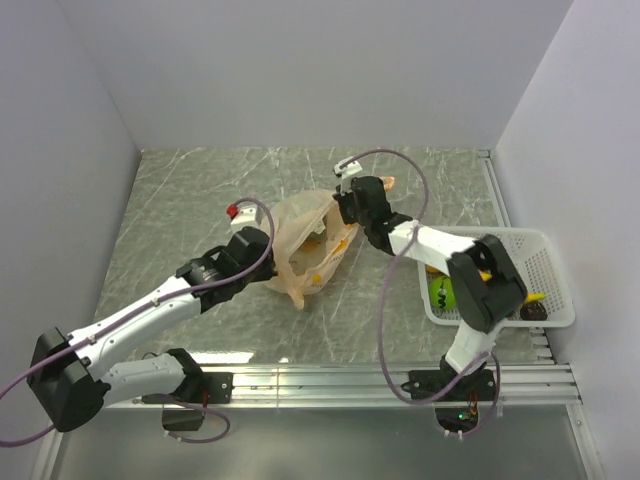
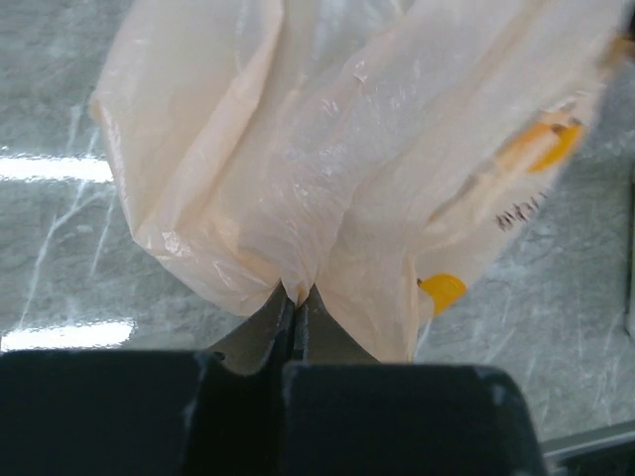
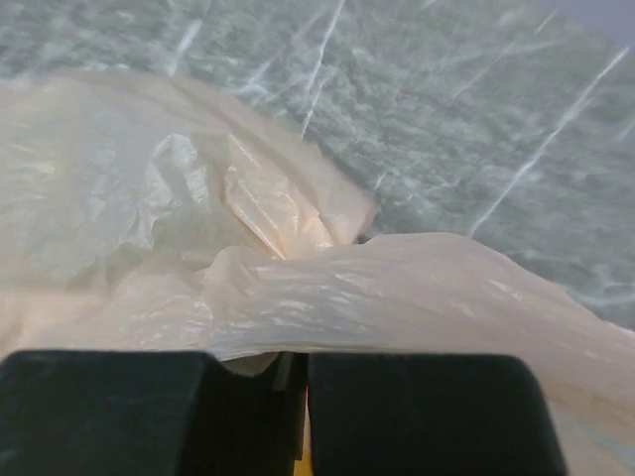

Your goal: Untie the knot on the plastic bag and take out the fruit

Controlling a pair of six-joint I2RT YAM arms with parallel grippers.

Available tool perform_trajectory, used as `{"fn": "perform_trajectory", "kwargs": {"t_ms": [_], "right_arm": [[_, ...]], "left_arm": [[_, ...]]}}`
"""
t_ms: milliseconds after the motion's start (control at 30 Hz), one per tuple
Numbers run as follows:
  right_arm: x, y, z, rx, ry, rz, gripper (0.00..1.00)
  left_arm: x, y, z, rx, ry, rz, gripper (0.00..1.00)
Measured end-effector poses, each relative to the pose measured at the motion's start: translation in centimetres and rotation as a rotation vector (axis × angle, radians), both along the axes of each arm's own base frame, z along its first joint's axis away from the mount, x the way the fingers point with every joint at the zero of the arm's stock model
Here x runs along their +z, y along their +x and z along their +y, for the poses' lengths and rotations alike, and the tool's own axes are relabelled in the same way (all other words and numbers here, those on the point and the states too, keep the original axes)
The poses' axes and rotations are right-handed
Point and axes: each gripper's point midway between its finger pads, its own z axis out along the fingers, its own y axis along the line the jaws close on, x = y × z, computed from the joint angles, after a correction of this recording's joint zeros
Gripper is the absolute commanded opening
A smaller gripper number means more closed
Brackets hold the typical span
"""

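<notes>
The pale orange plastic bag (image 1: 305,250) lies crumpled at the table's middle. Yellow fruit (image 1: 325,262) shows through its film, and the left wrist view gives yellow printed marks on the plastic. My left gripper (image 1: 264,247) is shut on a pinched fold of the plastic bag (image 2: 298,198) at its left side. At the bag's upper right edge my right gripper (image 1: 349,206) is shut, with the plastic bag (image 3: 397,288) stretched across its fingertips. A handle strip (image 1: 386,183) sticks out beyond it. No knot shows in any view.
A white mesh basket (image 1: 553,262) stands at the right edge with a green apple (image 1: 441,292), a dark piece (image 1: 534,312) and yellow bits inside. A small red object (image 1: 233,211) sits by the left wrist. Walls close in left, back and right.
</notes>
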Motion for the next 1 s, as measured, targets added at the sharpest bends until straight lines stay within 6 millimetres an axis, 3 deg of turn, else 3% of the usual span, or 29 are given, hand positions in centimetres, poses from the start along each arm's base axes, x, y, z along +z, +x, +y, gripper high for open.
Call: {"fn": "perform_trajectory", "kwargs": {"t_ms": [67,133,267,333,400,467,533,633,767,867,900,933,1000], "right_arm": [[2.9,-1.6,0.1,0.022,-0.007,-0.041,0.00],[7.7,-3.9,1.0,0.068,0.014,-0.115,0.00],[18.8,-12.0,4.7,0.241,0.139,-0.279,0.00],[21.9,-16.8,6.7,0.352,0.193,-0.306,0.00],[22.8,-20.3,7.8,0.426,0.222,-0.295,0.00],[22.5,-22.3,8.3,0.460,0.239,-0.264,0.00],[20.7,-22.5,7.5,0.417,0.232,-0.232,0.00],[15.6,-20.9,4.9,0.278,0.174,-0.156,0.00],[7.9,-18.4,-0.2,0.059,0.093,-0.017,0.00],[3.9,-18.2,-2.8,-0.048,0.068,0.078,0.01],[3.0,-18.1,-3.3,-0.075,0.068,0.105,0.05],[2.1,-18.1,-3.7,-0.100,0.074,0.131,0.21],[0.5,-18.3,-4.2,-0.129,0.070,0.180,0.39]], "left_arm": [[-0.6,-0.3,0.7,0.017,0.006,-0.001,0.01],[-1.1,-0.6,1.2,0.036,0.005,0.003,0.01],[-1.9,-1.2,1.8,0.061,-0.013,0.015,0.00],[-1.2,-1.2,1.7,0.067,-0.041,-0.002,0.01],[-0.4,-1.2,1.8,0.074,-0.067,-0.023,0.01],[0.1,-1.4,2.2,0.083,-0.072,-0.035,0.01],[0.3,-1.6,2.6,0.090,-0.068,-0.038,0.01],[0.3,-1.8,2.8,0.089,-0.065,-0.034,0.01],[-0.1,-2.1,2.5,0.072,-0.060,-0.014,0.00],[-0.7,-2.3,2.2,0.054,-0.055,0.013,0.01],[-0.8,-2.4,2.1,0.050,-0.057,0.018,0.01],[-1.0,-2.4,2.0,0.046,-0.060,0.022,0.01],[-1.7,-2.6,1.9,0.038,-0.056,0.039,0.01]]}}
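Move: The right gripper is shut on the far right rim of the plastic bag; the bag's middle lies about 9 cm back, 7 cm to the left and 7 cm below. The white basket's middle is some 38 cm to its right and 16 cm back, with a green fruit in it roughly 25 cm right and 21 cm back. From the left gripper, holding the near left rim, the bag's middle is about 9 cm ahead, 10 cm right and lower. Keep the right gripper shut on the rim and swing it quickly up and back, over 20 cm each, drifting left and turning counter-clockwise; then bring it down to starting height while going right and turning back, ending about 18 cm nearer the base, and begin opening the fingers. Keep the left pinch, easing back and left about 3 cm. ##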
